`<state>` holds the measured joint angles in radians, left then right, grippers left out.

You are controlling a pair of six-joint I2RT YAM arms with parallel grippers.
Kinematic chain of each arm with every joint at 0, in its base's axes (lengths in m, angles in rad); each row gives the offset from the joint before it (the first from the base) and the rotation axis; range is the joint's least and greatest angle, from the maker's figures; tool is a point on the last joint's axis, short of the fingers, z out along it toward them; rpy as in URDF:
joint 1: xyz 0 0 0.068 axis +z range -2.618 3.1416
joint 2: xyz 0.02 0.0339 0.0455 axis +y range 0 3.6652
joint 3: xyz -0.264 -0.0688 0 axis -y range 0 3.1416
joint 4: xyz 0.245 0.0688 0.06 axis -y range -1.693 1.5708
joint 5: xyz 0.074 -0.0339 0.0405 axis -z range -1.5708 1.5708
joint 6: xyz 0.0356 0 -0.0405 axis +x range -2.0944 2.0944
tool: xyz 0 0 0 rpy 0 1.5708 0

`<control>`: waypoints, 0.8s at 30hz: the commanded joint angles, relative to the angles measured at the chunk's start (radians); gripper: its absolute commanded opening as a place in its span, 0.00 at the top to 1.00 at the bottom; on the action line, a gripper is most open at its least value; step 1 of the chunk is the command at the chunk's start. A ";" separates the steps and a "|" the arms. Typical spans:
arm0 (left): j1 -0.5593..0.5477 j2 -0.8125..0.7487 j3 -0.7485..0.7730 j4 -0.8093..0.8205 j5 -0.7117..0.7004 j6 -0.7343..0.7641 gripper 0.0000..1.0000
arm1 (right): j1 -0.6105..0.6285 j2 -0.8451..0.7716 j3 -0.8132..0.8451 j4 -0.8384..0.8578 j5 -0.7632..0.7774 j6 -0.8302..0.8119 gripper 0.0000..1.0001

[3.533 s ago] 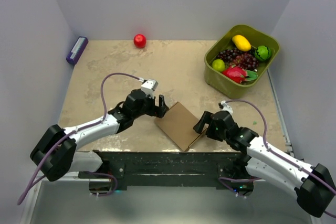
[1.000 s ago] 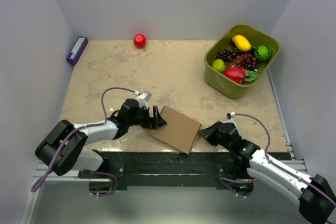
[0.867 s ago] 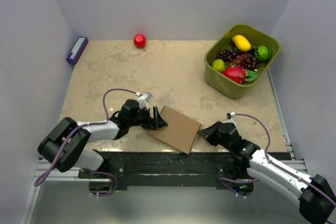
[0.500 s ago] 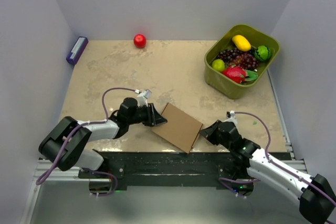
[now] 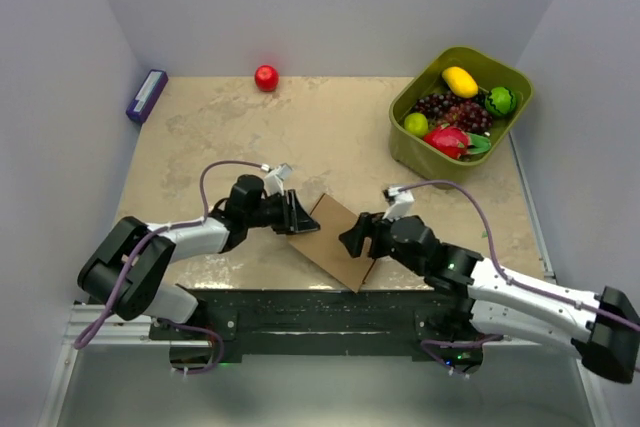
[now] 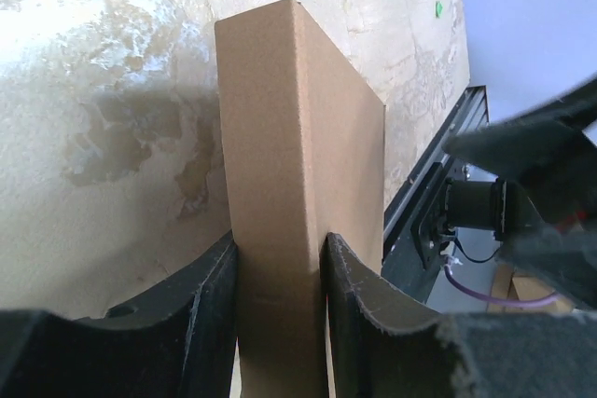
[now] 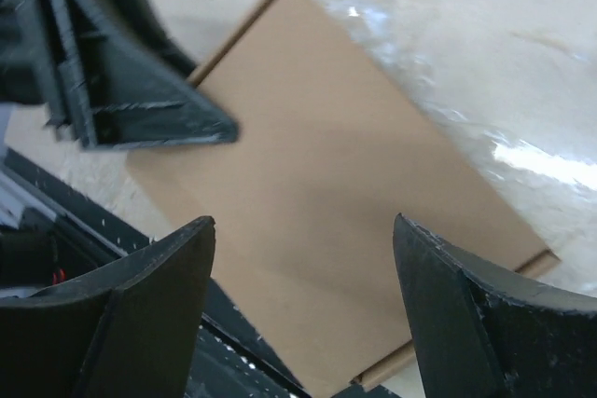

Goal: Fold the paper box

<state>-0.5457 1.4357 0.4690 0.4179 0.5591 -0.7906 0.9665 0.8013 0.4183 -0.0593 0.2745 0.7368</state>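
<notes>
The paper box (image 5: 335, 244) is a flat, folded brown cardboard piece lying near the table's front edge. My left gripper (image 5: 299, 218) is shut on its left edge. In the left wrist view the cardboard (image 6: 297, 137) stands pinched between both fingers (image 6: 213, 297), reaching away from the gripper (image 6: 278, 272). My right gripper (image 5: 356, 237) hovers over the box's right half, open and holding nothing. In the right wrist view the box (image 7: 345, 193) fills the space under the wide-spread right gripper (image 7: 306, 230), and the left gripper (image 7: 121, 90) shows at its far corner.
A green bin (image 5: 407, 146) of fruit stands at the back right. A red apple (image 5: 266, 78) lies at the back centre and a purple block (image 5: 146, 95) at the back left wall. The black mounting rail (image 5: 320, 309) runs just in front of the box.
My left gripper closed on the box's left edge. My right gripper let go of the right edge, opened wide and moved left and up over the box.
</notes>
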 commanded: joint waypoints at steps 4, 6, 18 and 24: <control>0.107 0.012 0.020 -0.126 0.108 0.037 0.79 | 0.373 0.312 0.238 -0.051 0.476 -0.171 0.19; 0.136 0.009 0.019 -0.146 0.128 0.045 0.79 | 0.429 0.387 0.302 -0.076 0.541 -0.172 0.18; 0.230 -0.031 0.017 -0.289 0.237 0.091 0.78 | 0.567 0.811 0.543 -0.131 0.738 -0.276 0.18; 0.282 -0.070 0.008 -0.355 0.295 0.102 0.78 | 0.578 0.926 0.614 -0.183 0.808 -0.309 0.18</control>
<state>-0.3004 1.4021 0.4717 0.1520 0.8082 -0.7292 1.5318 1.6878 0.9691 -0.2047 0.9623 0.4656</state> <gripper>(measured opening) 0.413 0.818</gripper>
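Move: The left gripper still pinches the paper box by its left end, the box's middle lying some 6 cm to that hand's right, 4 cm back and about level. From the open right gripper, the paper box's middle is about 4 cm to the left, 1 cm back and 7 cm below; the middle of its near long side is roughly 6 cm left, 6 cm back and 8 cm down. The left gripper stands about 10 cm left and 3 cm ahead, 6 cm lower. Swing the right gripper left about 12 cm across the paper box, drawing back some 4 cm and, after a slight rise, sinking towards its near long side; roll it about 50 degrees, left side down, fingers wide open. Meanwhile keep the left grip, carrying the box some 5 cm left and rolling it slightly, far side down. ##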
